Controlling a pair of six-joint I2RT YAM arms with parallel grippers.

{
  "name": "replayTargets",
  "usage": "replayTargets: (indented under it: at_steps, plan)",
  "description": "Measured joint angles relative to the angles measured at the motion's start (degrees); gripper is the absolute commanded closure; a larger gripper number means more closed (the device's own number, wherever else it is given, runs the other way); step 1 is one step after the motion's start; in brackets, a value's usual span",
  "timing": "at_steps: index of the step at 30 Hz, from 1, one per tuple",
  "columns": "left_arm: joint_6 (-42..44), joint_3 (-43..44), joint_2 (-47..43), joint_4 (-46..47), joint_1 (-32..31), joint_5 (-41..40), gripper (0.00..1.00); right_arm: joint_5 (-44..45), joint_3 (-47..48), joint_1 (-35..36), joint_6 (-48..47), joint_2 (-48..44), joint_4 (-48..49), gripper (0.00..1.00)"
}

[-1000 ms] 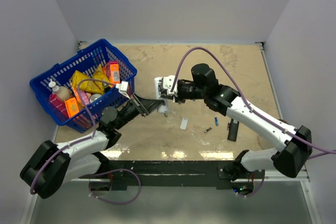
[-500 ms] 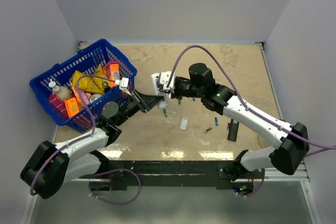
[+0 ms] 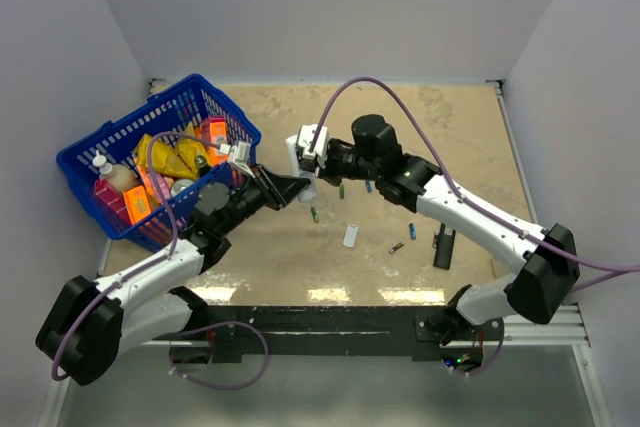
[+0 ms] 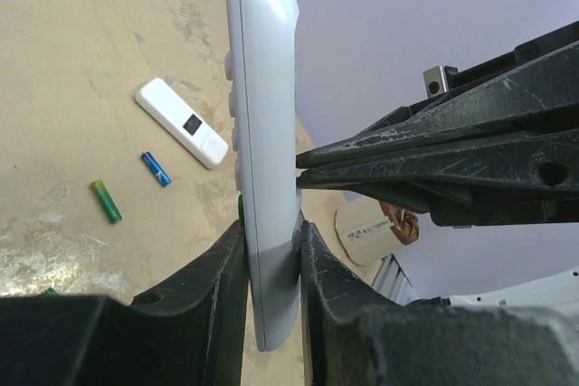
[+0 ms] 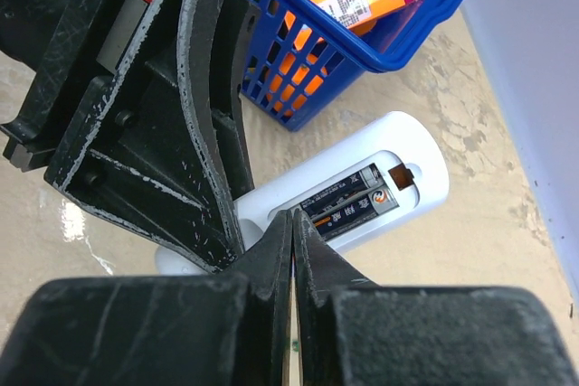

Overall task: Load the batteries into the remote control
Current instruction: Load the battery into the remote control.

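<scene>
My left gripper is shut on the slim white remote control, holding it edge-on above the table. In the right wrist view the remote control shows its open back with two dark batteries lying side by side inside. My right gripper is shut with nothing between its fingers, its tips touching the near end of those batteries. From above, both grippers meet at the remote control. Loose batteries lie on the table: two green ones, two blue ones and a silvery one.
A blue basket full of packets stands at the back left, close behind my left arm. A small white remote with a dark window lies on the table. A black remote lies to the right. Walls close in three sides.
My right gripper has closed its fingers and moved slightly left onto the remote's open back. The left gripper has carried the remote a little further from the bases.
</scene>
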Motion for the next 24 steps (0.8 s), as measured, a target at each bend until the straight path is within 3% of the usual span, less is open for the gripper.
replayTargets:
  at_steps: [5, 8, 11, 12, 18, 21, 22, 24]
  plan:
    - [2.49, 0.15, -1.73, -2.93, -0.09, -0.44, 1.0, 0.28, 0.17, 0.24, 2.29, 0.04, -0.22, 0.98]
    - [4.59, 0.31, -3.19, -4.98, -0.44, -1.22, 1.0, 0.35, 0.55, 0.31, 4.92, -0.09, -0.46, 0.92]
    - [6.8, 0.33, -4.98, -7.21, -1.03, -1.81, 1.0, 1.22, 0.59, 0.39, 8.37, -0.94, -0.42, 0.69]
    - [7.69, 0.39, -5.6, -8.0, -1.33, -1.95, 1.0, 1.81, 0.59, 0.48, 9.86, -1.42, -0.37, 0.53]
    - [11.93, 0.55, -7.8, -11.34, -2.19, -4.0, 1.0, 6.99, 0.57, 0.76, 17.25, -8.09, -1.11, 0.36]
    - [13.46, 0.5, -8.61, -12.79, -2.19, -5.77, 1.0, 12.41, 0.55, 0.74, 22.6, -11.61, -3.1, 0.07]
    - [13.99, 0.42, -8.98, -13.2, -2.19, -6.49, 1.0, 14.16, 0.48, 0.7, 24.46, -12.57, -3.93, 0.02]
    - [14.84, 0.28, -9.77, -14.05, -2.19, -7.67, 1.0, 17.2, -0.39, 0.55, 27.98, -14.16, -4.72, 0.02]
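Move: The right hand's shut fingertips are at the near part of the remote control's open battery bay. The remote's middle is some 2 cm to that hand's left and 1 cm back and down. Roughly 20 cm below this hand lie one green battery, 7 cm back and 2 cm right, another about 1 cm ahead and 10 cm right, and the white cover 14 cm back and 13 cm right. From the left hand, gripping the remote's near end, its middle lies about 6 cm ahead, 1 cm left and 2 cm up. The right hand lingers at the battery bay with its fingers shut, easing back slightly, then comes free of the remote and swings up about 7 cm and right some 6 cm, turning roughly 30 degrees in all, partly clockwise, while its fingers spread almost fully. The left hand keeps its grip on the remote and carries it about 2 cm left, away from the right hand, rolling it some 15 degrees so that its own left side rises. ##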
